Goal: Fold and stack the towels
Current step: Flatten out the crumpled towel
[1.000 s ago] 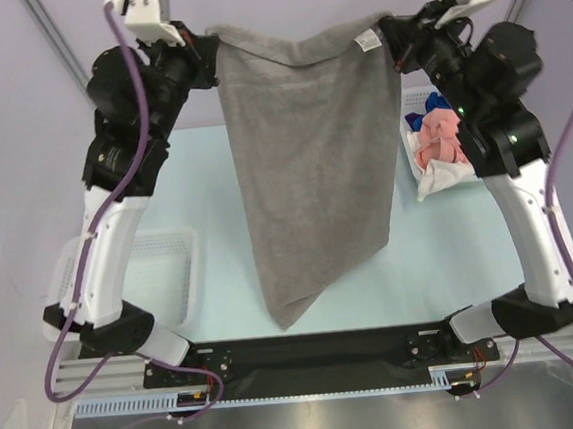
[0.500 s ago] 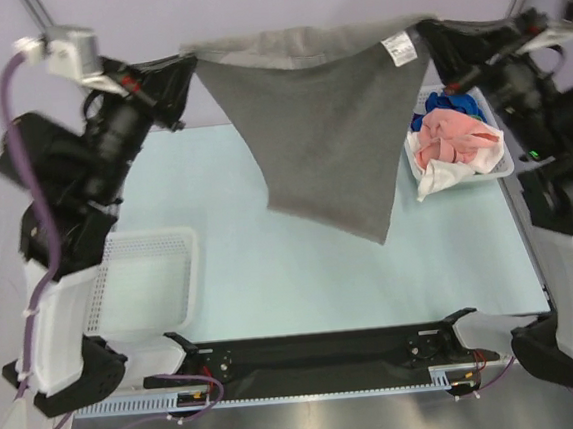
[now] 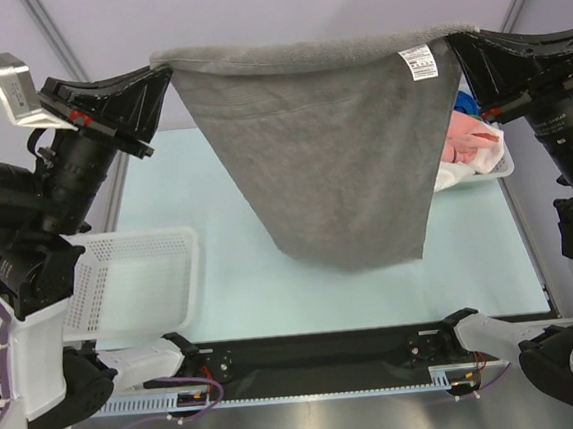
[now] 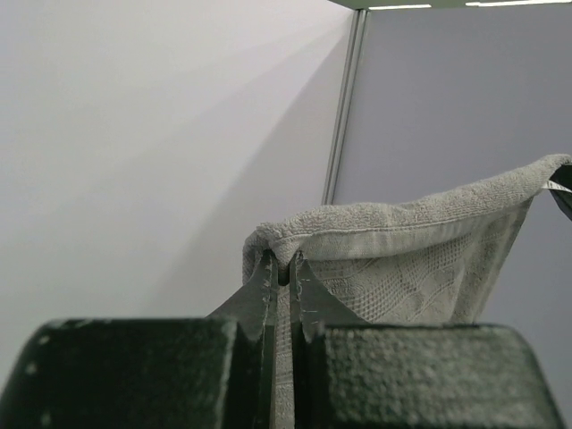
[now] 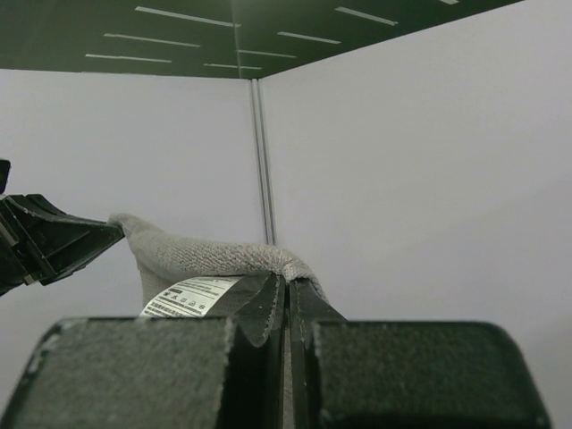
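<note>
A grey towel point(image 3: 332, 160) hangs high above the table, spread flat between both arms. My left gripper point(image 3: 164, 75) is shut on its top left corner and my right gripper point(image 3: 452, 44) is shut on its top right corner, beside a white care label point(image 3: 418, 61). The top edge runs nearly taut and the cloth narrows toward its lower edge. The left wrist view has the jaws point(image 4: 281, 268) pinching the towel's hem point(image 4: 402, 237). The right wrist view has the jaws point(image 5: 288, 284) clamped on the hem point(image 5: 206, 255) beside the label point(image 5: 183, 297).
A white lattice basket point(image 3: 503, 167) at the right edge holds pink point(image 3: 466, 139), white point(image 3: 468, 166) and blue point(image 3: 468, 103) towels, partly hidden behind the grey one. An empty white lattice basket point(image 3: 137, 283) sits at the near left on the pale green tabletop point(image 3: 241, 269).
Both arms have swung outward and upward, drawing the towel's top edge wide and taut. The hanging cloth has lifted away from the near edge and now spreads broader.
</note>
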Controlling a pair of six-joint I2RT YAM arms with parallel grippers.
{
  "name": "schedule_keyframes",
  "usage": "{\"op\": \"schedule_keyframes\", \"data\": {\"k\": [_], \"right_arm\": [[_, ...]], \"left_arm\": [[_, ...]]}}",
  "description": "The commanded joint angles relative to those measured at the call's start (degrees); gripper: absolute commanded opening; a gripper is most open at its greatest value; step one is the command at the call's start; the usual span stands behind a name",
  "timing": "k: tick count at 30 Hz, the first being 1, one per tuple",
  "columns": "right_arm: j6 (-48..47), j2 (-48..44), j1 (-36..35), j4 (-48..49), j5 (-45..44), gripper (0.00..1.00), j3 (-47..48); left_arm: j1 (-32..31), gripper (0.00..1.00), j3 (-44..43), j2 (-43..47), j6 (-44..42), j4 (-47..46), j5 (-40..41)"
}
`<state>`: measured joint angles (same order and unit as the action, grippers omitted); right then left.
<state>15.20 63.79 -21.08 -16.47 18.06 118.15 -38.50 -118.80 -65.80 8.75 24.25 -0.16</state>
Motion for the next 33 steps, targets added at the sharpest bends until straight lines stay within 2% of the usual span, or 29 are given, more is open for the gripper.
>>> {"op": "schedule_keyframes", "data": {"k": [1, 5, 8, 12, 15, 21, 24, 27, 31, 33], "right_arm": [[1.23, -0.16, 0.34, 2.32, -0.66, 0.0, -0.46], [0.36, 2.81, 0.34, 2.67, -1.89, 0.0, -0.64], [-0.61, 6.59, 0.43, 3.28, -3.29, 0.0, -0.11], [-1.4, 11.78, 1.3, 3.46, -3.74, 0.0, 1.3], [-0.79, 15.13, 2.71, 5.74, -3.3, 0.0, -1.07], [5.44, 23.82, 10.7, 15.58, 2.5, 0.0, -6.43], [8.08, 31.64, 13.34, 19.98, 4.34, 0.0, -4.52], [8.79, 40.08, 14.57, 20.6, 5.14, 0.0, 1.72], [10.2, 48.08, 15.89, 21.38, 6.01, 0.0, 7.09], [11.51, 50.73, 16.68, 22.35, 6.8, 0.0, 7.27]], "left_arm": [[0.27, 0.0, 0.24, -1.17, -1.19, -1.49, 1.56], [0.27, 0.0, -0.72, -4.76, -2.69, -1.84, 3.49], [1.41, 0.0, -5.62, -10.02, -3.13, -0.88, 3.16], [7.72, 0.0, -10.21, -17.59, 0.11, 0.45, -1.58], [10.46, 0.0, -8.47, -21.64, 2.76, -1.66, -3.52], [15.99, 0.0, -7.58, -30.51, 6.01, -7.63, -6.95], [18.71, 0.0, -15.82, -39.99, 8.38, -7.38, -9.32], [20.39, 0.01, -24.62, -49.14, 9.09, -7.37, -10.47], [21.98, 0.0, -23.68, -53.46, 10.93, -13.33, -12.05], [21.98, 0.0, -19.11, -53.47, 10.93, -15.8, -11.7]]}}
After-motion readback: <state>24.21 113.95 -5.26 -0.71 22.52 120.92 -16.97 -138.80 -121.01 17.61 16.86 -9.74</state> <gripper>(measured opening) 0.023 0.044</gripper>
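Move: The grey towel hangs stretched between both hands by its top corners, its middle some 30 cm below them. It is bound for the bare table middle, about 23 cm ahead and 67 cm down, 14 cm to the left hand's right and 16 cm to the right hand's left. The towel basket stands roughly 44 cm ahead and 27 cm right of the right hand; the white bin is about 5 cm ahead and 30 cm left of the left hand. The grey towel, still pinched at its two top corners and held spread, is carried out over the table by both hands together: starting slowly and then sweeping fast, they go some 40 cm forward and sink about 25 cm towards the bare table. Both wrists tip down by around 30 degrees along the way, and the fingers keep their hold. ##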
